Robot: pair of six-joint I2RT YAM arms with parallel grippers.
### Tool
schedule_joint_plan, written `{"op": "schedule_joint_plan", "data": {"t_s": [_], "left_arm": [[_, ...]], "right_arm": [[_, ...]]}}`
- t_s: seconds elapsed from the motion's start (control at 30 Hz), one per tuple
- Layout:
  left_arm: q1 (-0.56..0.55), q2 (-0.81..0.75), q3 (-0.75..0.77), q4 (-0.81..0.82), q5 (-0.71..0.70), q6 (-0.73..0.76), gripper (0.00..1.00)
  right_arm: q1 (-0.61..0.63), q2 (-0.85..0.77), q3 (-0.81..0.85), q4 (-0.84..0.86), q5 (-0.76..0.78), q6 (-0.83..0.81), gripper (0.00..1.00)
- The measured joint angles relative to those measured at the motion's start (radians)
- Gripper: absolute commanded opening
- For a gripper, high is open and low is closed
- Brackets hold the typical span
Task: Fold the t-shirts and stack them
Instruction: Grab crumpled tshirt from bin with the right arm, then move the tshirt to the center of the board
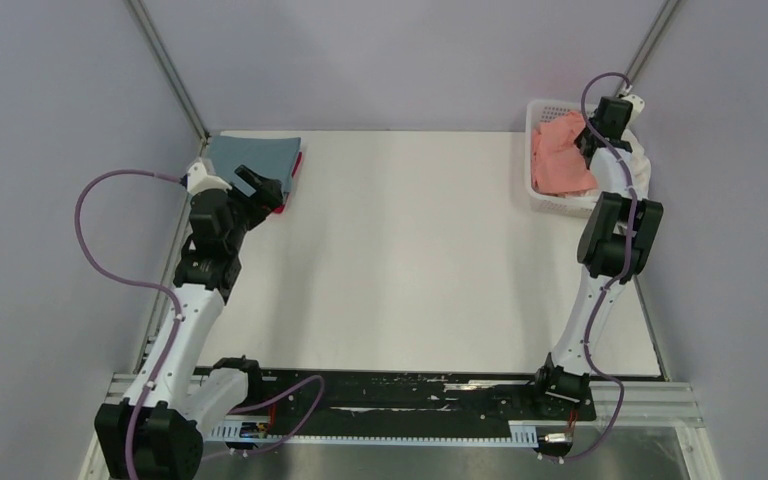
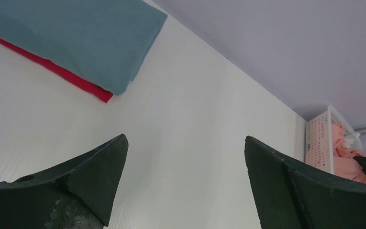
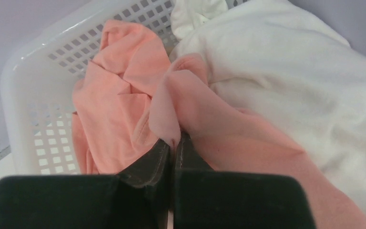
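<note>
A crumpled salmon pink t-shirt (image 3: 124,90) (image 1: 560,155) lies in the white lattice basket (image 1: 538,115) at the table's far right, beside a white t-shirt (image 3: 295,86). My right gripper (image 3: 175,139) reaches into the basket and is shut on a raised fold of the pink shirt. At the far left, a folded grey-blue t-shirt (image 1: 250,155) (image 2: 76,38) lies on top of a folded red t-shirt (image 2: 71,80), whose edge peeks out. My left gripper (image 2: 186,143) hovers over bare table just in front of that stack, open and holding nothing.
The basket (image 3: 33,71) stands against the right frame post. Grey walls close off the back and both sides. A black rail runs along the near edge between the arm bases (image 1: 400,400).
</note>
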Motion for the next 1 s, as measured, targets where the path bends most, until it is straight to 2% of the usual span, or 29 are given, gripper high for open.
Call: {"op": "schedule_joint_plan", "data": {"t_s": [0.23, 0.5, 0.67, 0.83, 0.9, 1.0], "left_arm": [[0.000, -0.083, -0.027, -0.020, -0.020, 0.004, 1.00], [0.000, -0.176, -0.071, -0.092, -0.045, -0.005, 1.00], [0.001, -0.234, -0.114, -0.108, -0.052, -0.016, 1.00], [0.001, -0.280, -0.140, -0.136, -0.043, -0.023, 1.00], [0.001, -0.295, -0.140, -0.147, -0.041, -0.026, 1.00], [0.001, -0.320, -0.140, -0.182, -0.041, -0.031, 1.00]], "right_arm": [[0.017, -0.071, 0.013, -0.029, -0.086, -0.017, 0.00], [0.146, -0.395, 0.083, -0.024, -0.269, -0.056, 0.00], [0.353, -0.539, 0.159, 0.038, -0.330, -0.126, 0.00], [0.652, -0.637, 0.188, 0.080, -0.400, -0.206, 0.00], [0.711, -0.658, 0.186, 0.083, -0.431, -0.214, 0.00], [0.735, -0.692, 0.137, 0.098, -0.456, -0.212, 0.00]]}}
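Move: The right hand already has the salmon shirt pinched in the bin. The open middle of the table, where it is taken, lies roughly 49 cm to this hand's left, 22 cm back and 13 cm down. The shirt's loose bulk sits about 5 cm left of the fingers and 1 cm back, 3 cm lower, with the white shirt some 9 cm right and 3 cm back. From the left hand, the table middle is about 27 cm right, 3 cm ahead and 25 cm down. Keeping its fingers shut on the salmon shirt, the right hand pulls up out of the bin, then sweeps quickly left and back while still climbing, some 47 cm up, 43 cm left and 23 cm back in all, swinging counter-clockwise by about 70 degrees and tipping up until the fingers point forward-left and slightly upward, high over the table, easing off at the end. The left hand, empty and wide open, draws back about 6.5 cm, away from the folded stack. ##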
